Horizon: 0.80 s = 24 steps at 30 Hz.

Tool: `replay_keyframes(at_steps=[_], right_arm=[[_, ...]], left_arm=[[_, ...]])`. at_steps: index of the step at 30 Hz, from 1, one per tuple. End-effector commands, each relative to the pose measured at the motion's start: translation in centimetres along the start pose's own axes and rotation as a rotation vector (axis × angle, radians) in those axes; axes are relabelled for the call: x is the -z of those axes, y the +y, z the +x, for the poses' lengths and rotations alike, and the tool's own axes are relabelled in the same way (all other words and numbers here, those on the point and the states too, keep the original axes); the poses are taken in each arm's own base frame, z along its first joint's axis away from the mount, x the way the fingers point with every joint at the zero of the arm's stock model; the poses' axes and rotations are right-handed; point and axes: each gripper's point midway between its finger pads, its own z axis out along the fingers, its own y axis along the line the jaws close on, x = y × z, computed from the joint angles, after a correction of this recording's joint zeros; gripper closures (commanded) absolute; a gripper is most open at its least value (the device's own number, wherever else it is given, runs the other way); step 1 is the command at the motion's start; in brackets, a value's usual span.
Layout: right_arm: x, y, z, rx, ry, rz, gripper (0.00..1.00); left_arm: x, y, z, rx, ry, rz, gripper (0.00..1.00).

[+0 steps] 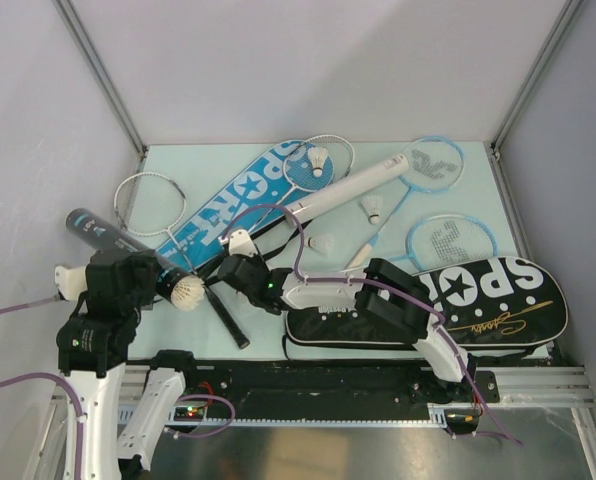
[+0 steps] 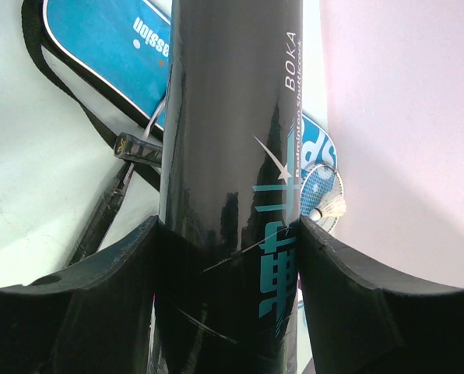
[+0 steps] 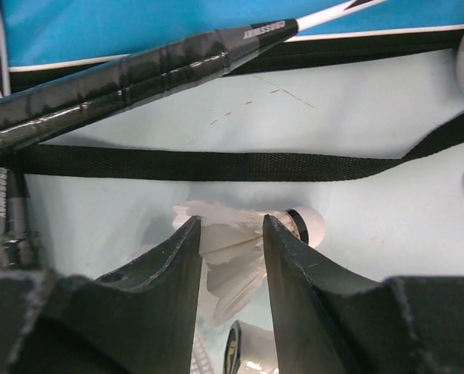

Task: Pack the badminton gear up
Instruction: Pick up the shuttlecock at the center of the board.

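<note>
My left gripper (image 1: 138,270) (image 2: 228,226) is shut on the black tube (image 1: 113,243) (image 2: 232,117), which slants over the table's left side. A white shuttlecock (image 1: 188,292) sits at the tube's lower end. My right gripper (image 1: 240,243) (image 3: 230,222) reaches left across the middle and is closing on another shuttlecock (image 3: 233,253), around its feathers, cork (image 3: 310,224) pointing right. The blue cover (image 1: 233,205) lies behind, the black cover (image 1: 488,300) at front right. The white tube (image 1: 353,185) lies diagonally mid-table.
Rackets lie at left (image 1: 148,195), on the blue cover (image 1: 313,160) and at right (image 1: 433,165) (image 1: 448,240). Loose shuttlecocks rest nearby (image 1: 321,160) (image 1: 375,210) (image 1: 321,243). A black racket handle (image 3: 138,70) and a black strap (image 3: 216,164) lie just beyond my right fingers.
</note>
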Motion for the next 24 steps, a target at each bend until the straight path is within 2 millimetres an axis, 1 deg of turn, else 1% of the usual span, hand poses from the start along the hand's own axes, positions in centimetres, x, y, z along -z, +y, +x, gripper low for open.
replay_keyframes(at_steps=[1,3,5,9,11,13,14,15,16,17,18,19,20,21,22,23,24], right_arm=[[0.0,-1.0,-1.6,-0.005,-0.05,0.087,0.61],[0.1,-1.4,-1.7,0.003,-0.055,0.107,0.69],[0.3,-1.9,-2.0,0.005,-0.064,0.128,0.8],[1.4,-3.5,-3.6,-0.02,-0.107,0.154,0.96],[2.3,-4.5,-4.8,-0.047,-0.138,0.15,0.99],[3.4,-5.5,-6.7,-0.085,-0.188,0.125,1.0],[3.8,-6.1,-7.0,-0.083,-0.198,0.116,1.0],[4.7,-6.4,-8.1,-0.096,-0.227,0.093,1.0],[5.3,-6.9,-8.5,-0.085,-0.243,0.078,1.0],[6.5,-7.0,-9.9,-0.095,-0.283,0.042,1.0],[7.1,-7.4,-10.1,-0.073,-0.301,0.018,1.0],[8.5,-7.4,-11.5,-0.063,-0.347,-0.031,1.0],[9.4,-7.7,-12.0,-0.044,-0.374,-0.064,1.0],[10.8,-7.7,-13.3,-0.035,-0.42,-0.11,1.0],[11.9,-7.7,-13.8,-0.014,-0.451,-0.153,1.0],[13.4,-7.9,-14.9,0.002,-0.496,-0.187,1.0],[14.9,-7.9,-15.5,0.021,-0.533,-0.234,1.0]], left_arm=[[1.0,-1.9,-1.8,0.035,-0.065,0.065,0.73],[0.9,-1.9,-1.6,0.038,-0.056,0.063,0.73],[0.8,-1.8,-1.4,0.036,-0.047,0.059,0.73],[0.6,-1.8,-1.2,0.025,-0.039,0.051,0.73],[0.5,-1.7,-1.0,0.013,-0.03,0.045,0.73],[0.2,-1.6,-0.6,-0.004,-0.014,0.033,0.72],[0.0,-1.5,-0.3,-0.013,-0.004,0.026,0.72],[-0.1,-1.5,-0.1,-0.029,0.008,0.021,0.72],[-0.3,-1.5,0.2,-0.044,0.019,0.015,0.72],[-0.4,-1.5,0.4,-0.063,0.032,0.012,0.72],[-0.5,-1.6,0.7,-0.081,0.045,0.006,0.72],[-0.6,-1.7,1.0,-0.104,0.061,0.006,0.72],[-0.7,-1.8,1.3,-0.125,0.075,0.001,0.72],[-0.8,-1.9,1.5,-0.148,0.091,-0.002,0.73],[-1.0,-1.9,1.8,-0.166,0.102,-0.007,0.73],[-1.1,-1.9,2.0,-0.183,0.113,-0.01,0.73],[-1.2,-1.9,2.1,-0.197,0.121,-0.014,0.73]])
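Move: The right hand's open fingers are already down around the shuttlecock's feathers; its middle lies about 1 cm ahead, 1 cm right and 2 cm below. A second shuttlecock sits some 6 cm back and 1 cm left of the hand, the white racket grip about 2 cm back and 10 cm right, a third shuttlecock roughly 8 cm ahead and 18 cm right. From the tube-holding left hand, the aimed-at shuttlecock is about 10 cm ahead, 20 cm right, 22 cm below. Right fingers pinch the shuttlecock's feathers, lift it about 12 cm while swinging right; left lowers the held tube. ##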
